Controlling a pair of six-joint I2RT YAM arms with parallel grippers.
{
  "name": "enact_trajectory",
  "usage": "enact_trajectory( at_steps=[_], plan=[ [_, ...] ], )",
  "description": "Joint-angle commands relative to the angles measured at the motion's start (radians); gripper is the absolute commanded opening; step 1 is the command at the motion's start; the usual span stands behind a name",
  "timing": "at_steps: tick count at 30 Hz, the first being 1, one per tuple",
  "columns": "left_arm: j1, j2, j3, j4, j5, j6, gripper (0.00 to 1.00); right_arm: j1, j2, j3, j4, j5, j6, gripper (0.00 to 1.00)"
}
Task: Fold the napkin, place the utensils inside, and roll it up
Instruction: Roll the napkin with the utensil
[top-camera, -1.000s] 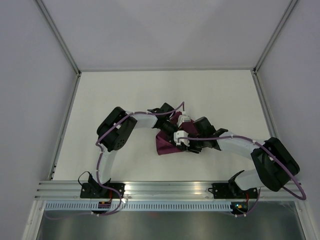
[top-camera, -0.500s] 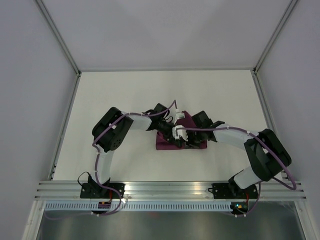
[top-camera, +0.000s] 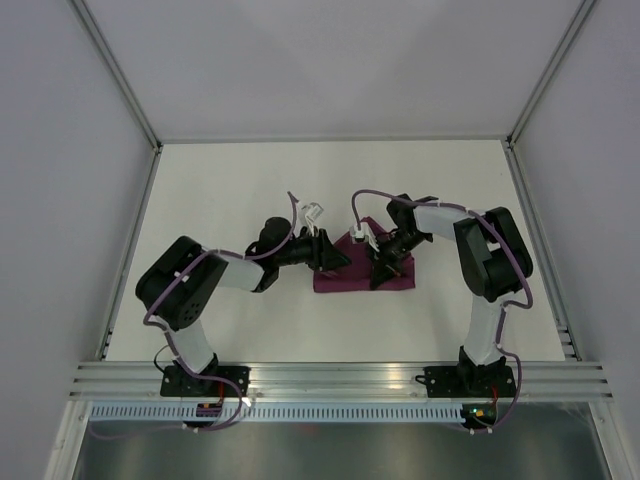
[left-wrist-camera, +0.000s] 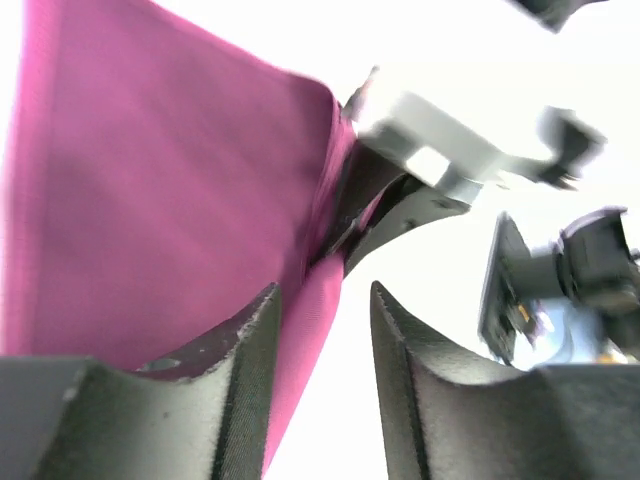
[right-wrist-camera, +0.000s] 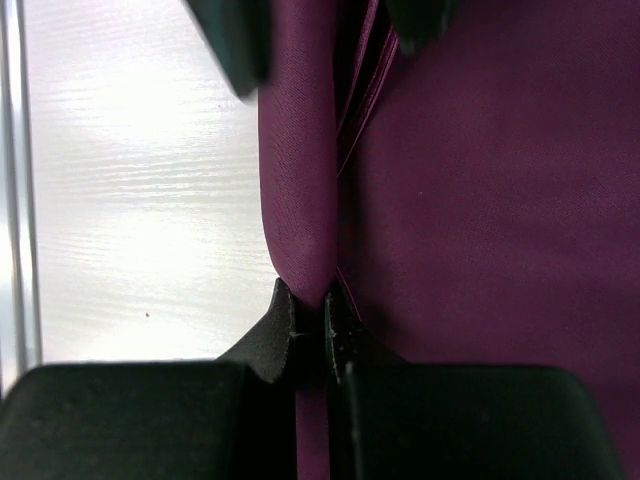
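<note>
The plum-purple napkin (top-camera: 345, 280) lies partly folded at the middle of the white table. My right gripper (top-camera: 383, 270) reaches onto it from the far right. In the right wrist view the right gripper (right-wrist-camera: 310, 305) is shut on a raised fold of the napkin (right-wrist-camera: 480, 200). My left gripper (top-camera: 338, 260) sits at the napkin's left part, raised clear of it. In the left wrist view the left gripper (left-wrist-camera: 322, 305) stands open, and an edge of the napkin (left-wrist-camera: 150, 200) shows behind one of its fingers (left-wrist-camera: 250, 350). The utensils are out of view.
The white table (top-camera: 250, 180) is boxed in by pale walls with metal frame posts (top-camera: 130, 95) at the corners. An aluminium rail (top-camera: 340, 380) with both arm bases runs along the near edge.
The left arm has drawn back to the left and its jaws have opened off the cloth. The right arm swung toward the far side and shut on a fold. The bunched napkin is now spread wider, with a fold still raised.
</note>
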Motion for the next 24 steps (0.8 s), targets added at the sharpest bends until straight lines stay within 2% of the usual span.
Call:
enact_trajectory(
  at_steps=[1, 2, 4, 5, 7, 8, 10, 15, 19, 24],
  plan=[
    [-0.025, -0.134, -0.11, 0.263, -0.251, 0.043, 0.47, -0.028, 0.129, 0.039, -0.142, 0.089, -0.11, 0.0],
    [-0.041, -0.161, -0.128, 0.245, -0.296, 0.162, 0.49, -0.031, 0.14, 0.048, -0.153, 0.092, -0.109, 0.0],
    [-0.107, -0.212, -0.132, 0.17, -0.413, 0.305, 0.5, -0.037, 0.17, 0.068, -0.153, 0.107, -0.095, 0.0],
    [-0.133, -0.221, -0.131, 0.104, -0.44, 0.441, 0.51, -0.037, 0.18, 0.073, -0.156, 0.109, -0.093, 0.0],
    [-0.226, -0.225, -0.117, 0.033, -0.558, 0.592, 0.51, -0.037, 0.201, 0.083, -0.16, 0.113, -0.086, 0.0],
    [-0.293, -0.215, -0.112, -0.003, -0.596, 0.743, 0.53, -0.039, 0.204, 0.086, -0.163, 0.115, -0.083, 0.0],
    [-0.354, -0.188, -0.097, -0.03, -0.717, 0.905, 0.54, -0.04, 0.216, 0.102, -0.171, 0.113, -0.081, 0.0],
    [-0.449, -0.111, -0.091, -0.025, -0.801, 1.085, 0.59, -0.044, 0.239, 0.128, -0.189, 0.113, -0.07, 0.0],
    [-0.484, -0.076, -0.076, -0.045, -0.827, 1.181, 0.67, -0.047, 0.249, 0.137, -0.193, 0.11, -0.061, 0.01],
    [-0.509, -0.03, -0.048, -0.076, -0.81, 1.251, 0.68, -0.048, 0.256, 0.146, -0.203, 0.11, -0.058, 0.0]
  ],
)
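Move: The napkin's rolled near edge is what the open left hand goes for: the free stretch beside the right grip lies about 3 cm back, 2 cm right and 7 cm below. The right fingers already pinch the roll some 3 cm right of that stretch, level with it in reach. From the left hand, the napkin's near-left corner is 5 cm back and 9 cm left; its far tip is 10 cm ahead and 3 cm right. Up about 3 cm and then back and down, ending some 4 cm nearer the robot, 2 cm farther right and 4 cm lower, the left hand rolls its wrist about 75 degrees and opens wider, bringing its fingers astride the roll just left of the right grip. The right hand keeps its pinch and draws the roll back about 2 cm, slightly rightward, wrist turning 20 degrees. ##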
